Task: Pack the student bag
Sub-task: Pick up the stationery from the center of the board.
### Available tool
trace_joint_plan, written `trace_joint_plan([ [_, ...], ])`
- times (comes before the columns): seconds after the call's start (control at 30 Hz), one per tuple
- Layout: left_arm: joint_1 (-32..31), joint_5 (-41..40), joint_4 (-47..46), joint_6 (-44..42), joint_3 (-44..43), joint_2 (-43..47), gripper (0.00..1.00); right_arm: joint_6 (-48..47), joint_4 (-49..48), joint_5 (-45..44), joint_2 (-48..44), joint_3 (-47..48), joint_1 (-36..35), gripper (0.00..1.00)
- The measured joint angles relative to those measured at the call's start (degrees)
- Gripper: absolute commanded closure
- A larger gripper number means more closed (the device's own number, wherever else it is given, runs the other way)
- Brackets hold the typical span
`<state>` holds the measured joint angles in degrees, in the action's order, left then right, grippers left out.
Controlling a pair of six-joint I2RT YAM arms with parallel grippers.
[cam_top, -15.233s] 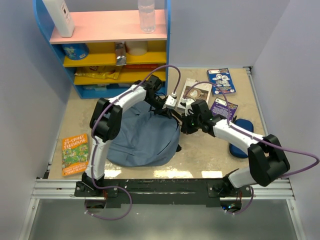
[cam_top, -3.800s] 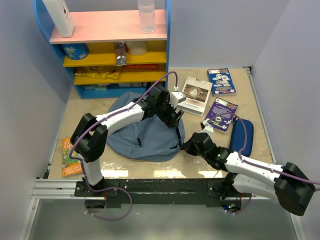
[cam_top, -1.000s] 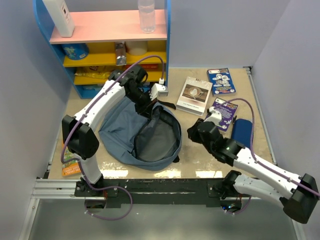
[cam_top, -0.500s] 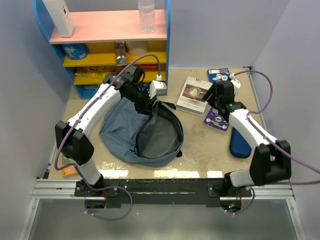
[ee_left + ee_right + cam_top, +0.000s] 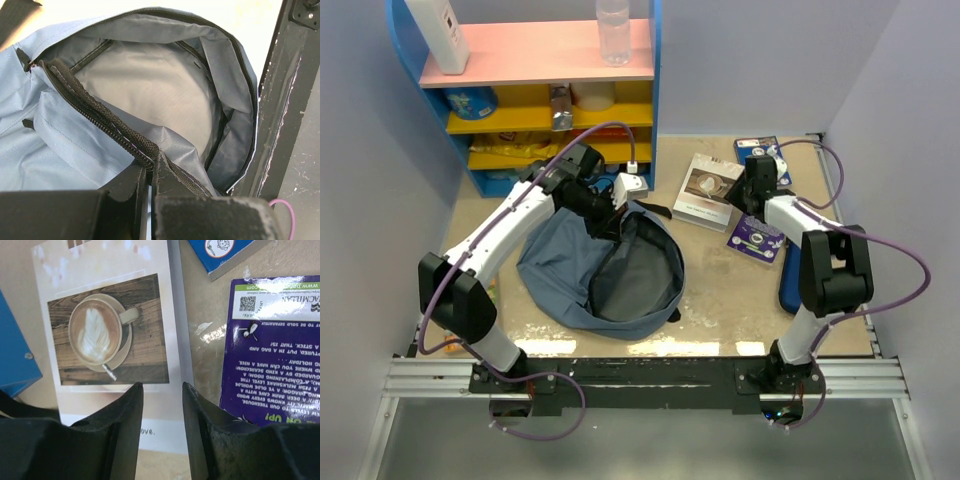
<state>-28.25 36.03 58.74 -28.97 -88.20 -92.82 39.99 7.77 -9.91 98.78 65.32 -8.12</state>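
Observation:
The student bag (image 5: 560,270), a slate-blue fabric backpack, lies at the table's centre left with its mouth wide open and a bare grey lining (image 5: 145,85) showing. My left gripper (image 5: 610,212) is shut on the black zipper rim (image 5: 100,120) at the bag's far edge, and that rim stands raised (image 5: 150,162). My right gripper (image 5: 745,198) hovers open over the back right of the table. Its fingers (image 5: 162,387) frame the right edge of a white book with a coffee-cup cover (image 5: 110,325), with nothing between them.
The coffee book (image 5: 710,190) lies beside a purple book (image 5: 757,240) and a blue book (image 5: 765,150). A dark-blue pencil case (image 5: 788,285) sits partly behind the right arm. A shelf unit (image 5: 520,100) with a bottle and packets stands at the back left.
My right arm has swung from the table's centre to the back right, over the books. My left gripper keeps hold of the bag rim and has shifted slightly left.

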Motion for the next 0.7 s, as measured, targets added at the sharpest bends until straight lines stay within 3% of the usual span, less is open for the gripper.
trace_joint_plan([
  [0.27,0.0,-0.1,-1.1,0.0,2.0,2.7,1.00,-0.2,-0.7,-1.5,4.3,4.0,1.5,0.52],
  [0.47,0.0,-0.3,-1.1,0.0,2.8,2.8,1.00,0.1,0.4,-5.9,5.1,7.0,2.6,0.34],
  [0.5,0.0,-0.3,-1.2,0.0,2.9,2.9,1.00,0.3,1.6,-8.1,4.6,6.8,3.0,0.24],
  [0.6,0.0,-0.4,-1.8,-0.1,3.7,3.3,1.00,2.5,7.9,-12.7,2.2,6.4,5.8,0.13],
  [0.7,0.0,-0.4,-2.4,-0.1,4.3,3.5,1.00,4.3,15.4,-15.3,-0.3,6.8,10.4,0.10],
])
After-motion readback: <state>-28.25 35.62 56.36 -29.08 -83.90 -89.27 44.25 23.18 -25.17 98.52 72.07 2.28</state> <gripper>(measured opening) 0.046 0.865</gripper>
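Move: The blue pencil case, taken as the stationery, lies about 20 cm back and 17 cm to the right of the right hand, some 8 cm lower. The purple book lies between them, roughly 5 cm back and 9 cm right of the hand; the coffee-cup book's middle is about 7 cm ahead and 5 cm left, both about 7 cm below. From the left hand the case is some 47 cm right, about level fore and aft, 17 cm below. Swing the right gripper away from the coffee-cup book to the right by about 13 cm, towards the pencil case. First dip slightly and ease some 4 cm forward, then sweep right and draw back past the purple book's far end. Stay just above the books, turn the wrist about 25 degrees clockwise and spread the fingers wide. ##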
